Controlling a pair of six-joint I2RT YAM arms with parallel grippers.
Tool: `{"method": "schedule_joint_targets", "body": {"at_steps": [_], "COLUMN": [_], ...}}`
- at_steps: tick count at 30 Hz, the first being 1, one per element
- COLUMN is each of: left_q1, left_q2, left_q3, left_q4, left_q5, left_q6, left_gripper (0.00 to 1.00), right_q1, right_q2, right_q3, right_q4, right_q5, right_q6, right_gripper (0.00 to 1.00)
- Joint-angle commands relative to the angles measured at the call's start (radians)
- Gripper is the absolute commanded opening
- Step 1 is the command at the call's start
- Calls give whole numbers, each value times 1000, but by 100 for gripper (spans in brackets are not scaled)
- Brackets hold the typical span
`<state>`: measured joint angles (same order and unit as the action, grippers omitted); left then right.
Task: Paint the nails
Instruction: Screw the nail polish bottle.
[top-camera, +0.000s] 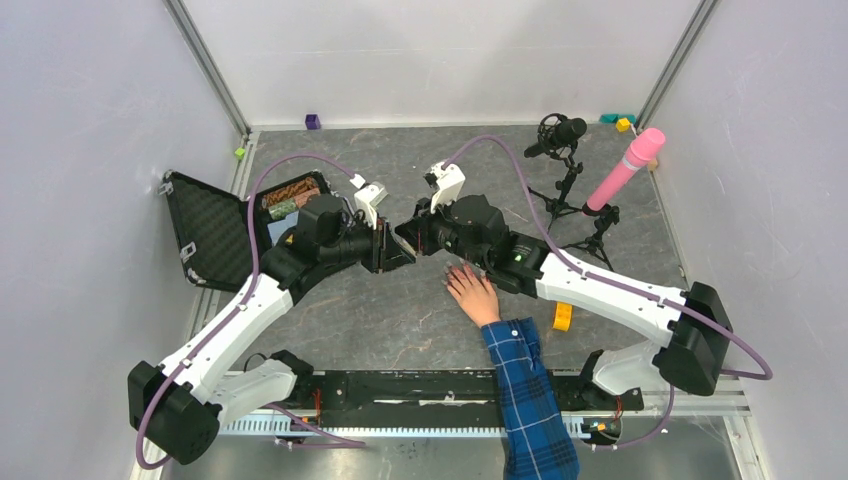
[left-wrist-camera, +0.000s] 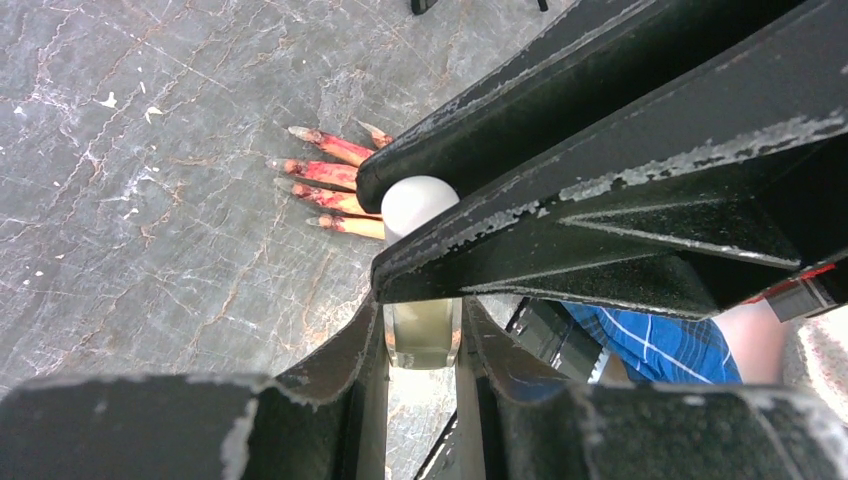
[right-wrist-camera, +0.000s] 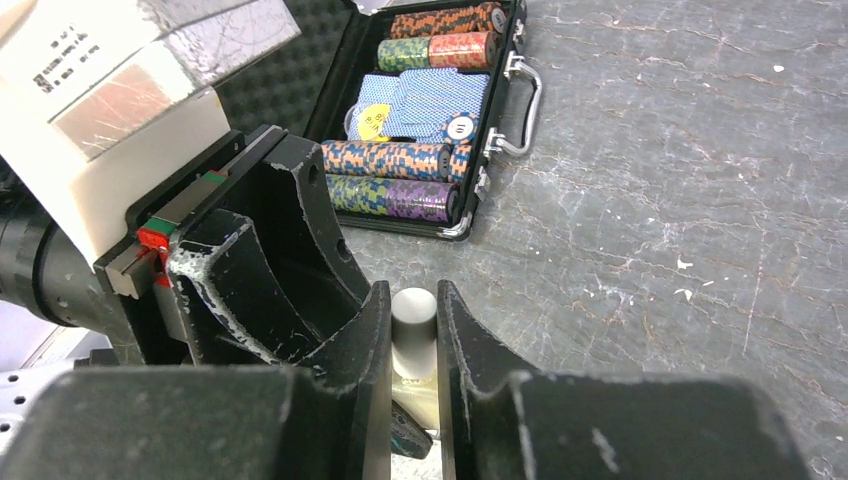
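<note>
A pale hand (top-camera: 472, 292) in a blue plaid sleeve (top-camera: 525, 390) lies flat on the table, just right of where the two grippers meet. In the left wrist view its fingers show reddish, and the nails (left-wrist-camera: 300, 133) at their tips point left. My left gripper (left-wrist-camera: 422, 322) is shut on the clear body of a small bottle (left-wrist-camera: 422, 335). My right gripper (right-wrist-camera: 413, 300) is shut on the bottle's white cap (right-wrist-camera: 413, 316), which also shows round between black fingers (left-wrist-camera: 412, 203). The bottle hangs above the table beside the fingers. No brush is visible.
An open black case (top-camera: 210, 228) with stacked poker chips (right-wrist-camera: 400, 160) and cards lies at the left. A microphone on a tripod (top-camera: 558, 135) and a pink foam microphone (top-camera: 628, 165) stand at the back right. A yellow ring (top-camera: 562, 316) lies by the right arm.
</note>
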<state>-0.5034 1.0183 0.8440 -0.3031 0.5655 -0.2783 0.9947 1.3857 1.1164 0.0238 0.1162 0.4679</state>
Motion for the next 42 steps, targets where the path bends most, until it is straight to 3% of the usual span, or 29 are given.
{"method": "schedule_joint_targets", "body": {"at_steps": [1,4,12,27,31,35,42], "left_q1": [11,11,11,12,12,11,11], "left_q2": [-23,-20,-4,13,15,15,34], "left_q3": [44,44,47,49,50,52,47], "left_q4": [207,206,214,202,199,200,268], "left_q5": [-16,0,54,29,26,42,244], "left_q6": [-7,-4,-12,-16,-18,-16,-40], "left_gripper": [2,2,2,2,2,2,2], "right_q1": [42,42,42,9,-70,-189,-345], "right_q2": [28,13,-43,-154,-181,-211,-241], "right_q3": [15,33,111,130,108,67,-14], "right_q4": [-155,-165,-221,-304,-295,-253,-79], "right_q5": [-12,20,147,269,169,-45,-493], "right_q6": [13,-31,-199,-334,-338,-317,-209], "right_gripper": [0,9,49,87,93,95,97]}}
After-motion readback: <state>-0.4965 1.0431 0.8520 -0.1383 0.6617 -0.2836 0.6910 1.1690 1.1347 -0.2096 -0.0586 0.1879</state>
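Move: Between the right fingertips, level in every direction, is the white cap of the nail polish bottle; from the left hand the cap stands about 1 cm ahead, 1 cm right and 4 cm up. The left fingers already grip the bottle body. From the right hand the hand with the painted nails lies about 8 cm ahead, 14 cm right and 23 cm down; the open chip case is some 24 cm ahead, 25 cm left and 24 cm down. Opening its fingers from the cap to nearly full width, the right hand lets go and backs off about 12 cm to the right, away from the bottle, rising with it and edging forward late on; it rolls some 20 degrees, then eases partly back. The left hand keeps its pinch on the bottle body, lifting it about 3 cm while the fingers tip slightly up. ##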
